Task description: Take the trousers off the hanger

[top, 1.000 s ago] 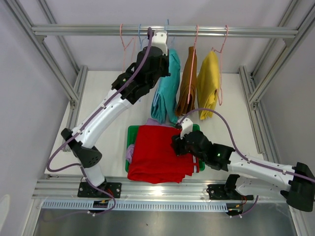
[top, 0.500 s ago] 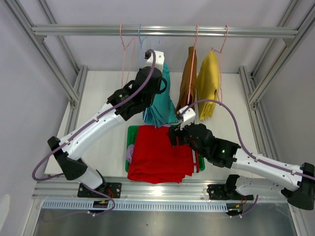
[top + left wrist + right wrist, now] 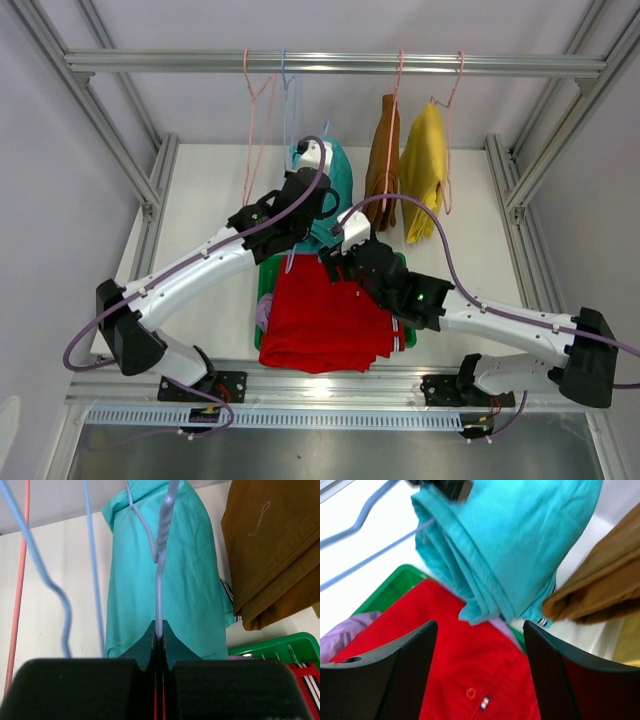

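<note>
The teal trousers hang on a pale blue hanger, held below the rail over the tray's far edge. My left gripper is shut on that hanger's wire stem. My right gripper is open just under the teal trousers' lower edge, above the red trousers. The red trousers lie on the green tray, with the lilac trousers showing from under them. Brown trousers and yellow trousers hang on pink hangers on the rail.
An empty pink hanger and an empty blue hanger hang on the rail at the left. Aluminium frame posts stand along both sides of the white table.
My left arm has come down from the rail toward the tray, carrying the hanger with the teal trousers. My right gripper has moved up and left under them and opened wider.
</note>
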`<action>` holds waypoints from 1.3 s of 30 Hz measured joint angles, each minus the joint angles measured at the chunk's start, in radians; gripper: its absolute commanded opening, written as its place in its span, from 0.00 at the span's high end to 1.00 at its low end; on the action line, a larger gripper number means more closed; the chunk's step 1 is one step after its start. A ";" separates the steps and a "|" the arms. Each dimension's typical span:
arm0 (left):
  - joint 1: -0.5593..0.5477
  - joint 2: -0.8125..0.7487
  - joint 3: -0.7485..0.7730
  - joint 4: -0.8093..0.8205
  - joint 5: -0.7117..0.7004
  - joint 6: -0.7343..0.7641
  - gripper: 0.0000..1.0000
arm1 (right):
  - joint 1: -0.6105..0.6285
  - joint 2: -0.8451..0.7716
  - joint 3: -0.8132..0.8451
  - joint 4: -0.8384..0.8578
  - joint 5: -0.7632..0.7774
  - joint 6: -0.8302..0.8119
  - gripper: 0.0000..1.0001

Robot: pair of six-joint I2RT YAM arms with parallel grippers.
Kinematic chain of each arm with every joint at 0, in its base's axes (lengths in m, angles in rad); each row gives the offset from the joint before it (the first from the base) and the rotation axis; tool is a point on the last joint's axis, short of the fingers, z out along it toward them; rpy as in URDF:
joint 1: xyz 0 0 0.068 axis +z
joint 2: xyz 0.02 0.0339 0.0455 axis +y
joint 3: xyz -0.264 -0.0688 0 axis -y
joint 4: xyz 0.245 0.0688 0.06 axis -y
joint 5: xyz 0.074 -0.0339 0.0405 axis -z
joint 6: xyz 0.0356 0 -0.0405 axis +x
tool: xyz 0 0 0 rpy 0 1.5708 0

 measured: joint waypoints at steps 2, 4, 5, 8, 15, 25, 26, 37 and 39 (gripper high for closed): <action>0.000 -0.018 -0.019 0.006 0.009 -0.005 0.99 | 0.000 0.023 0.001 0.042 0.012 -0.031 0.26; 0.000 -0.040 -0.033 0.014 0.015 -0.010 1.00 | 0.000 0.053 0.006 0.075 0.021 -0.062 0.26; 0.000 -0.049 -0.038 0.019 0.018 -0.010 1.00 | 0.000 0.071 0.011 0.093 0.022 -0.078 0.26; 0.000 -0.076 -0.048 0.030 0.036 -0.017 1.00 | -0.001 0.132 0.021 0.142 0.029 -0.117 0.27; 0.013 -0.112 -0.063 0.034 0.064 -0.033 0.99 | -0.008 0.236 0.028 0.275 0.047 -0.182 0.27; 0.038 -0.123 -0.080 0.050 0.065 -0.037 0.99 | -0.022 0.298 0.051 0.390 0.077 -0.246 0.27; 0.039 -0.125 -0.082 0.051 0.066 -0.038 0.99 | -0.023 0.300 0.051 0.399 0.081 -0.254 0.28; 0.046 -0.150 -0.092 0.044 0.158 -0.079 1.00 | -0.074 0.269 0.015 0.453 0.053 -0.230 0.28; 0.046 -0.163 -0.092 0.043 0.173 -0.087 1.00 | -0.093 0.268 0.014 0.453 0.052 -0.215 0.27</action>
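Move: From the open right gripper, the teal trousers' middle is some 13 cm ahead, 3 cm left and 6 cm up. The brown trousers hang about 17 cm ahead of that gripper, 10 cm right and 8 cm up; the red trousers lie nearly beneath it, about 2 cm back, straight behind, 18 cm down. The left gripper holds the teal trousers' hanger, with their middle some 12 cm ahead, 3 cm right and 3 cm down. Bring the right gripper forward about 7 cm to the lower part of the teal trousers, swinging some 4 cm left on the way and then 2 cm back right, dipping 2 cm and recovering. Tip it up about 13 degrees, fingers kept wide open either side of the cloth. Keep the left gripper shut on the hanger, drawing it slightly up and back, its top leaning left. ##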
